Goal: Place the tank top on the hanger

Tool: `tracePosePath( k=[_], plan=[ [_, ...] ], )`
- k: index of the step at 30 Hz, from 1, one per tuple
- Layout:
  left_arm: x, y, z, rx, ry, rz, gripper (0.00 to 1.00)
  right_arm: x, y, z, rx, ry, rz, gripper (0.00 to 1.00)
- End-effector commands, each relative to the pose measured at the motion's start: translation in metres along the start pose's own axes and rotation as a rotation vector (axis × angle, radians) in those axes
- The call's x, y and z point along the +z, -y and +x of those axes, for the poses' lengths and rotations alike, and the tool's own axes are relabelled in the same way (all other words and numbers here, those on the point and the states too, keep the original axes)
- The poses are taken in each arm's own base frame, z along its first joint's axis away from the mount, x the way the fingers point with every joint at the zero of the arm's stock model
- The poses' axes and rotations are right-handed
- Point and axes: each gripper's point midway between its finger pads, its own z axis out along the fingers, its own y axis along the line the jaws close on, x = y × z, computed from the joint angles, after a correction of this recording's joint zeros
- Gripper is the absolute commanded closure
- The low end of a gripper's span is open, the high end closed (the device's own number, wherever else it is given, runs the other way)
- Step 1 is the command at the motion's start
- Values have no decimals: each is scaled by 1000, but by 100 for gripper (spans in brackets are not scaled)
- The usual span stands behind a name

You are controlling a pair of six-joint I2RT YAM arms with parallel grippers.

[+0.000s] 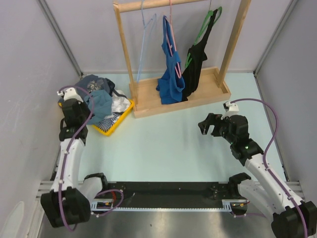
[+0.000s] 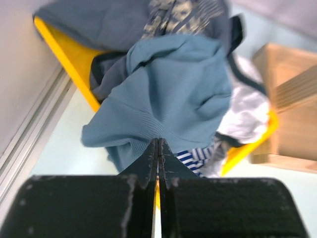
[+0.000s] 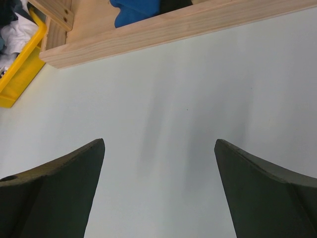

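The dusty teal tank top (image 1: 99, 105) (image 2: 168, 89) lies bunched on top of a pile of clothes in a yellow basket at the left. My left gripper (image 1: 89, 103) (image 2: 158, 141) is shut but empty, in front of the tank top's near fold. The pale blue hanger (image 1: 143, 44) hangs empty at the left end of the wooden rack's rail. My right gripper (image 1: 210, 126) (image 3: 159, 141) hovers open over bare table in front of the rack, holding nothing.
The yellow basket (image 1: 119, 124) (image 2: 64, 54) (image 3: 20, 74) holds striped, white and dark garments. The wooden rack's base (image 1: 208, 95) (image 3: 163, 29) stands at the back. On it hang a royal-blue top (image 1: 171, 74) on a pink hanger and a black top (image 1: 195, 64) on a green one. Walls enclose both sides.
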Motion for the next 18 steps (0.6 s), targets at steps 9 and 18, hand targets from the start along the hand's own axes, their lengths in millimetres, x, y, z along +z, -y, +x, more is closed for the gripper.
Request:
tracePosePath(
  k=[9, 18],
  plan=[
    [-114, 57, -122, -34, 428, 339, 100, 1, -3, -9, 2, 22, -11, 0],
    [-228, 108, -207, 96, 665, 633, 100, 1, -1, -10, 0, 20, 1, 0]
  ],
)
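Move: The light-blue empty hanger on the rack is about 27 cm to the left hand's right, 12 cm ahead and some 20 cm higher. The rack's left post stands roughly 8 cm to the left of the hanger, and the hung blue top about 10 cm to its right. The yellow basket is some 9 cm ahead of the left hand, 4 cm right and 15 cm below. From the right hand the hanger is about 18 cm ahead, 23 cm left and 23 cm up. Keeping its shut fingers pinched on the grey-blue tank top, the left hand hauls it up out of the yellow basket, rising ever faster by about 24 cm while swinging some 7 cm right and drawing a little back. The wrist tips the fingers up about 35 degrees, to just above level, and turns them clockwise towards the rack. ##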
